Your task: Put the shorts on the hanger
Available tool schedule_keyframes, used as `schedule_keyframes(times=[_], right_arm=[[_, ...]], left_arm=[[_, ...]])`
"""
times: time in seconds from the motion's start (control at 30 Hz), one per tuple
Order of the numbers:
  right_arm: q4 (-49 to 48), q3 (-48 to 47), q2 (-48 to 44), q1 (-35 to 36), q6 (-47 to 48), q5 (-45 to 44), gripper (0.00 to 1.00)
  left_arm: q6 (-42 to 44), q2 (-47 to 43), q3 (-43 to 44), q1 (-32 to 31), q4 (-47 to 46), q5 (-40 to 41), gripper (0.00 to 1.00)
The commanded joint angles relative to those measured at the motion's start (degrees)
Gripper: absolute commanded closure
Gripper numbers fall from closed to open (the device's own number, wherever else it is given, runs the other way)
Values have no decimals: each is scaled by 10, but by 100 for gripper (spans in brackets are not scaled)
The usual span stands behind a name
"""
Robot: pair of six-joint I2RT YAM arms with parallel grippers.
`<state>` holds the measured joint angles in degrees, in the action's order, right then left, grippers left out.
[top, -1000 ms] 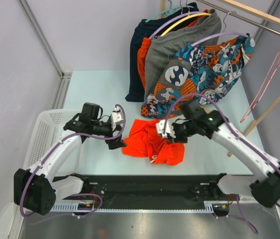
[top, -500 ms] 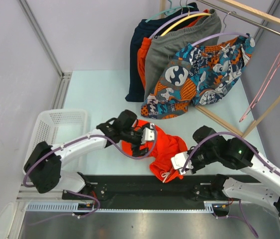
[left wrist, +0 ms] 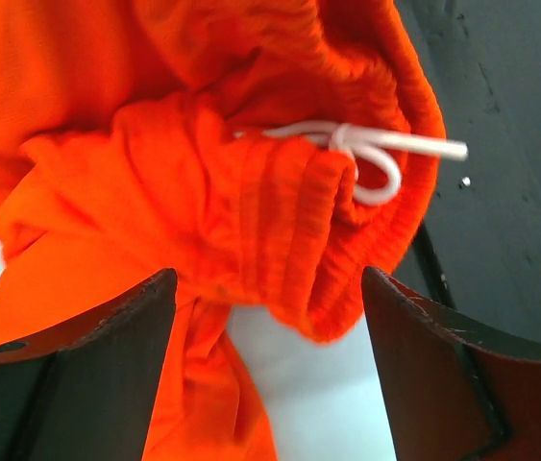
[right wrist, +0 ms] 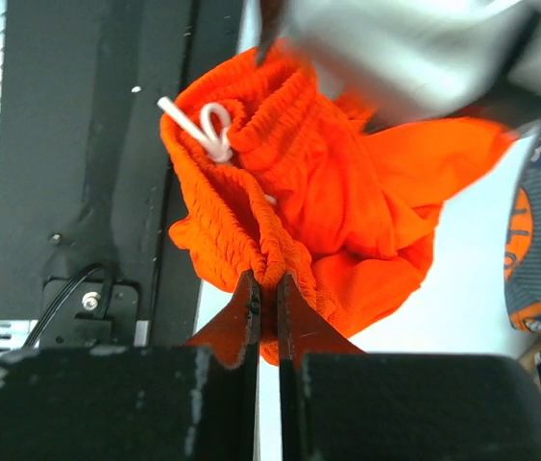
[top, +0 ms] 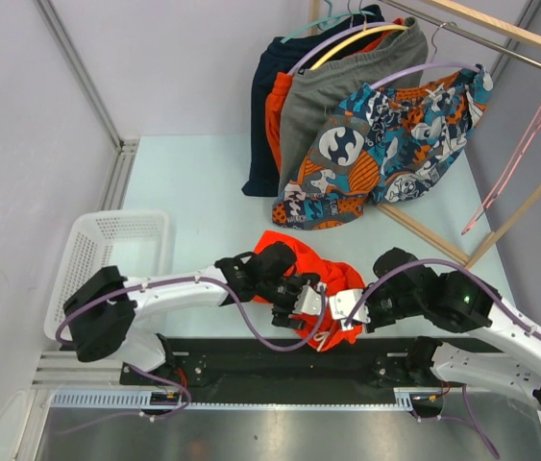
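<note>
The bright orange-red shorts [top: 301, 264] lie bunched near the table's front edge, partly over the black base rail. My right gripper [right wrist: 268, 280] is shut on a fold of their ribbed waistband [right wrist: 251, 206], close to the white drawstring [right wrist: 205, 123]. My left gripper [left wrist: 268, 280] is open and points down at the waistband [left wrist: 280, 221], with the drawstring knot [left wrist: 366, 158] just beyond its fingers [left wrist: 107, 365]. Seen from above, the left gripper [top: 301, 305] and the right gripper [top: 347, 307] sit side by side. The pale pink hanger [top: 515, 158] hangs far right, apart from both arms.
A white basket [top: 107, 252] stands at the table's left edge. Grey shorts [top: 313, 106] and patterned shorts [top: 395, 134] hang on hangers from a metal rail [top: 501, 29] at the back right. The black base rail [top: 251, 355] runs along the near edge.
The right gripper has dragged the shorts toward the near edge. The left arm has swung from the left across the shorts to their front edge, its jaws narrowing slightly.
</note>
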<state>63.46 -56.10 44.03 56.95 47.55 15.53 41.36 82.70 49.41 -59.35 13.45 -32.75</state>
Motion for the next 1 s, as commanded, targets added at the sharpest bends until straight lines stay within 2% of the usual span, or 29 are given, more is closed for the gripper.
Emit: schedule_keyframes(times=[0.0, 0.07, 0.17, 0.2, 0.27, 0.3, 0.33, 0.4, 0.43, 0.5, 0.53, 0.63, 0.73, 0.77, 0.83, 0.9, 0.97], right_arm=[[-44, -2, -14, -3, -25, -31, 100], [-54, -2, -20, -4, -33, -34, 100], [-66, -2, -26, -6, -29, -40, 100], [-68, -2, -32, -8, -27, -45, 100], [-76, -2, -38, -8, -22, -51, 100], [-79, -1, -46, -8, -19, -58, 100], [-84, 0, -48, -9, -17, -65, 100], [-104, 2, -58, -10, -9, -95, 100], [-115, 5, -67, -13, -5, -109, 100], [-154, 8, -75, -19, 9, -152, 100], [-170, 12, -80, -24, 15, -155, 100], [-257, 20, -80, -56, 31, -212, 100], [-372, 23, -63, -112, 29, -236, 100], [-406, 23, -42, -159, 25, -238, 100], [-499, 15, -19, -207, -1, -218, 100], [-560, -15, 28, -269, -23, -178, 100], [-591, -41, 60, -291, -51, -161, 100]], left_arm=[[-23, 22, -19, -22, -74, 27, 19], [-19, 26, -27, -34, -90, 44, 19], [-32, 43, -28, -33, -99, 105, 38], [-39, 48, -21, -29, -98, 123, 55], [-84, 44, -12, 15, -90, 125, 71], [-121, 41, 4, 40, -82, 115, 88], [-138, 30, 16, 89, -69, 103, 97], [-176, 11, 47, 141, -26, 61, 100], [-187, -18, 55, 192, -14, 39, 100], [-211, -51, 78, 238, 16, 3, 100], [-214, -65, 87, 278, 30, -8, 100], [-214, -111, 129, 339, 88, -49, 100], [-197, -144, 171, 386, 144, -81, 100], [-190, -154, 181, 396, 174, -88, 100], [-139, -155, 219, 410, 223, -114, 100], [-69, -155, 262, 409, 315, -134, 100], [-28, -154, 296, 405, 404, -165, 100]])
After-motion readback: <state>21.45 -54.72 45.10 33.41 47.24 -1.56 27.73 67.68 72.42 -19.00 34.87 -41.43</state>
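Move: The free edge of the orange shorts' waistband lies about 4 cm below the open left gripper, some 1 cm ahead and 1 cm to its right. The white drawstring bow is roughly 5 cm back, 4 cm right and 5 cm below that gripper. From the right gripper, already holding the other side of the waistband, the free edge is about 6 cm left, 2 cm ahead and 11 cm down; the printed shorts' lower hem is some 20 cm ahead, 3 cm left and 6 cm lower. Bring the left gripper down about 4 cm and shut it on the waistband's free edge while starting forward, then sweep it forward, left and steeply up, turning some 40 degrees counter-clockwise. Keep the right gripper's pinch, easing off slowly, then carry it about 18 cm forward and well up towards the printed shorts, tipping its fingers up and turning clockwise. ##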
